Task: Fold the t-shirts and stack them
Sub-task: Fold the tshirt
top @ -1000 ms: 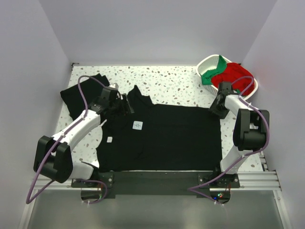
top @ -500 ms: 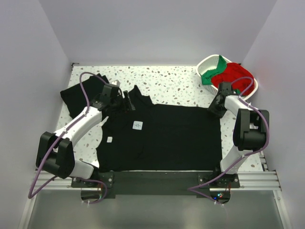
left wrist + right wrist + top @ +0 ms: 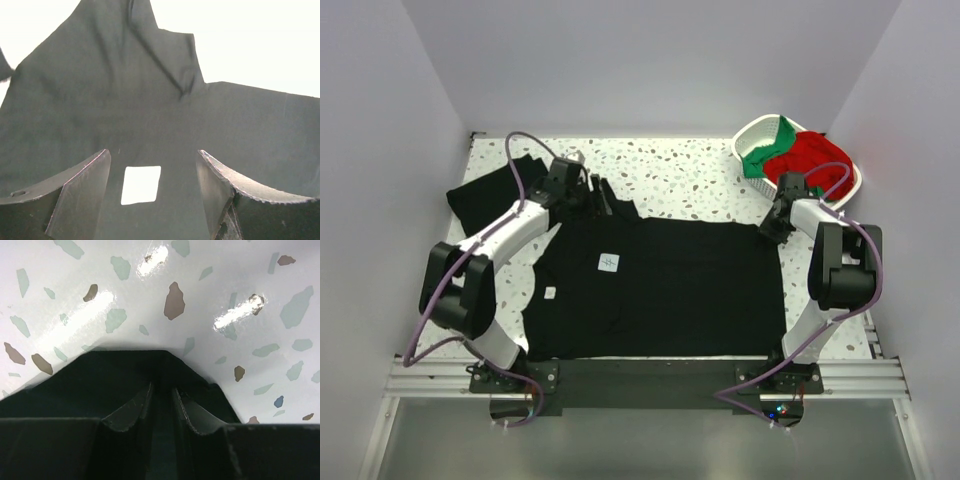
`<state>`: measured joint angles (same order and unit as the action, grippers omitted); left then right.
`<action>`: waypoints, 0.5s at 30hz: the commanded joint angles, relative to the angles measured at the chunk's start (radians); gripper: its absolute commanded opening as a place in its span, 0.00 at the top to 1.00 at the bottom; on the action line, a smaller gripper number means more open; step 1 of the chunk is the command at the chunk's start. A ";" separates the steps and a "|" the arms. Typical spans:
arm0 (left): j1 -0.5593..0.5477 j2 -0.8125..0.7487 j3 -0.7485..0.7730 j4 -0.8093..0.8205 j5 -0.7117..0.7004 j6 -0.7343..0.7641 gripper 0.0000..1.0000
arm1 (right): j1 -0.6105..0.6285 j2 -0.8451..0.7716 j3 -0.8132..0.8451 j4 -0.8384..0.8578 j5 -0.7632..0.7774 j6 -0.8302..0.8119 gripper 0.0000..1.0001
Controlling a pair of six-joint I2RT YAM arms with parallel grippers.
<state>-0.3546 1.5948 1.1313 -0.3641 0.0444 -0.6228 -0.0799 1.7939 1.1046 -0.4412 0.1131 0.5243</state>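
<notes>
A black t-shirt (image 3: 680, 285) lies spread flat on the speckled table, its white neck label (image 3: 609, 263) facing up. My left gripper (image 3: 602, 197) hovers open over the collar end, and in the left wrist view its jaws (image 3: 152, 152) stand wide above the label (image 3: 141, 185). At the shirt's far right corner my right gripper (image 3: 767, 228) is down on the cloth. In the right wrist view its fingers (image 3: 162, 387) are nearly together with black cloth (image 3: 120, 375) pinched between them. A second black t-shirt (image 3: 485, 195) lies at the back left.
A white lattice basket (image 3: 752, 135) stands at the back right corner and holds a red t-shirt (image 3: 810, 160) and a green one (image 3: 765, 155). Bare speckled table (image 3: 690, 180) shows behind the spread shirt. Walls close in on three sides.
My left arm has swung away from me, towards the shirt's far sleeve, jaws still wide. My right gripper's jaws have closed in on the shirt's far right corner.
</notes>
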 commanded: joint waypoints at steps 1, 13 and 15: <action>0.005 0.068 0.120 0.037 -0.009 0.061 0.26 | -0.001 0.010 0.024 0.001 0.008 0.013 0.78; 0.095 0.425 0.455 0.047 -0.005 0.126 0.29 | -0.001 -0.021 0.069 -0.060 0.028 0.014 0.77; 0.103 0.459 0.498 0.059 0.000 0.135 0.32 | -0.001 -0.024 0.072 -0.060 0.020 0.019 0.78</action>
<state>-0.2619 2.0171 1.5444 -0.3408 0.0448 -0.5339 -0.0799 1.7939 1.1351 -0.4885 0.1200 0.5285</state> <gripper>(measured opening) 0.698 0.225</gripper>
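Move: The t-shirt's far-left sleeve end lies roughly 16 cm ahead of the left hand, 2 cm to its right and 10 cm below. At the same depth, the white print patch is about 7 cm back and 2 cm right, the folded black shirt about 9 cm ahead and 24 cm left. From the right hand, pinching the far-right corner, the sleeve end is some 15 cm ahead and 42 cm left. Left hand sweeps about 12 cm forward, sinking late towards the sleeve end, fingers open; right keeps its corner pinch. ##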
